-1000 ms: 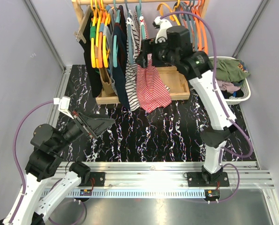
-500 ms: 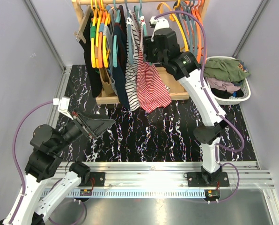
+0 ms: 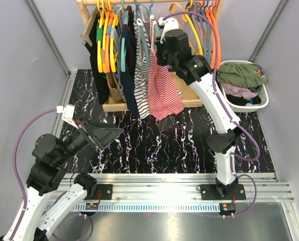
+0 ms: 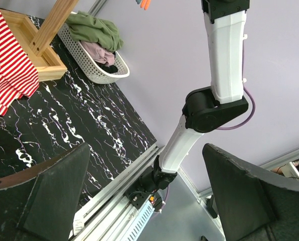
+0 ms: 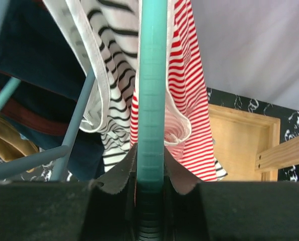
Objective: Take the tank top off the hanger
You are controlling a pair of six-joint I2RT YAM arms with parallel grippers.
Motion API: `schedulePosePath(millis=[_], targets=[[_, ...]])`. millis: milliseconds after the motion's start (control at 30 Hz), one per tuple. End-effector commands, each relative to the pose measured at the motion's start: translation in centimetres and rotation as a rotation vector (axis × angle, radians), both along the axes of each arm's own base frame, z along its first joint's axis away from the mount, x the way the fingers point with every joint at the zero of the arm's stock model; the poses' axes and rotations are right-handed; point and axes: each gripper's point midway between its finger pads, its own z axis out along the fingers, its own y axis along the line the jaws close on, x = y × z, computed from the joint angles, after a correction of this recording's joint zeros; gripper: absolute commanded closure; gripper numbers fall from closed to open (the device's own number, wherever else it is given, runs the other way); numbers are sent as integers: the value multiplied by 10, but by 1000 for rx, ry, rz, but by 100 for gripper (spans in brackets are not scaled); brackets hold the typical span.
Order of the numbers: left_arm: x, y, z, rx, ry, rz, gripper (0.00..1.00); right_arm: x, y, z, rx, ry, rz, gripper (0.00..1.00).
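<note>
A red-and-white striped tank top (image 3: 163,90) hangs on a teal hanger (image 3: 152,17) on the wooden rack at the back. My right gripper (image 3: 159,47) is up at the rack, shut on that teal hanger (image 5: 152,100); the red striped top (image 5: 189,95) hangs just behind the jaws, a black-and-white striped top (image 5: 109,75) to its left. My left gripper (image 3: 112,133) is open and empty, held low over the near left of the table, far from the rack; its wide-apart fingers (image 4: 44,196) frame the right arm's base.
The wooden rack (image 3: 189,88) holds several garments on orange, yellow and teal hangers. A white basket (image 3: 257,103) of clothes stands at the right, also in the left wrist view (image 4: 89,60). The black marbled table (image 3: 179,145) lies in front of the rack.
My right gripper has moved left and up along the rack and now grips the teal hanger. The red striped top has swung slightly. The left arm has not moved.
</note>
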Motion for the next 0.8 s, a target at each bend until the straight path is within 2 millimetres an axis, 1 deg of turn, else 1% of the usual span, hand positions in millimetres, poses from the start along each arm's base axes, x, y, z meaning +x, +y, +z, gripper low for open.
schedulePosePath(millis=[0, 67, 100, 133, 167, 200, 233, 267, 300, 333, 367, 400, 433, 467, 500, 533, 567, 600, 633, 667, 700, 767], targets=[[0, 0, 18, -14, -60, -1, 1, -16, -32, 105, 189, -233, -5, 100], [0, 0, 20, -10, -62, -4, 1, -16, -41, 116, 219, -259, -25, 100], [1, 0, 20, -9, -63, -2, 1, -20, -50, 126, 228, -280, -36, 100], [0, 0, 21, -9, -66, -3, 1, -19, -54, 125, 227, -281, -45, 100], [0, 0, 22, -8, -69, -4, 1, -25, -62, 133, 237, -297, -53, 100], [1, -1, 20, -5, -64, -4, 1, -27, -62, 134, 238, -298, -50, 100], [1, -1, 21, -5, -64, -4, 1, -24, -64, 126, 231, -290, -57, 100], [2, -1, 20, -2, -61, -4, 1, -30, -71, 133, 243, -301, -59, 100], [1, -1, 21, -5, -64, -6, 1, -32, -72, 133, 251, -302, -57, 100], [2, -2, 21, -4, -63, -9, 1, -28, -73, 124, 250, -291, -60, 100], [3, -3, 21, -1, -62, -10, 1, -38, -79, 133, 279, -311, -55, 100], [3, -3, 22, -2, -63, -12, 1, -39, -80, 132, 287, -316, -53, 100], [4, -4, 24, -3, -68, -13, 1, -35, -80, 123, 293, -313, -57, 100], [5, -5, 22, 4, -63, -17, 1, -43, -87, 131, 315, -336, -61, 100], [6, -6, 22, 5, -62, -20, 1, -45, -88, 131, 324, -342, -56, 100], [6, -6, 24, 5, -63, -22, 1, -41, -86, 123, 338, -348, -51, 100], [7, -8, 22, 8, -57, -27, 1, -49, -91, 130, 358, -374, -48, 100], [7, -8, 23, 8, -58, -28, 1, -50, -93, 129, 367, -382, -49, 100], [8, -9, 22, 11, -55, -30, 1, -47, -91, 121, 383, -394, -43, 100], [8, -9, 23, 12, -58, -31, 1, -55, -96, 128, 401, -418, -37, 100], [8, -9, 23, 11, -57, -31, 1, -54, -95, 122, 409, -421, -32, 100], [9, -10, 23, 14, -53, -32, 1, -63, -96, 127, 432, -435, -6, 100]])
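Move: The right hand already pinches the near end of the teal hanger that carries the red-striped tank top; the top's middle hangs about 14 cm below this hand, 5 cm ahead and 1 cm right. The black-and-white top is about 5 cm left, 5 cm ahead and 12 cm lower; the yellow hanger is some 14 cm right and 8 cm ahead, slightly above. From the left hand, the tank top is about 38 cm ahead, 18 cm right and 12 cm lower. Keeping its pinch on the teal hanger's near end, the right hand pulls the end away from the black-and-white top towards the yellow hanger, about 9 cm to the right. It also lifts some 6 cm, sinking slightly at the finish, and draws back about 4 cm, while the wrist rolls left side up and the fingers tip upward, each by 10 to 15 degrees. ##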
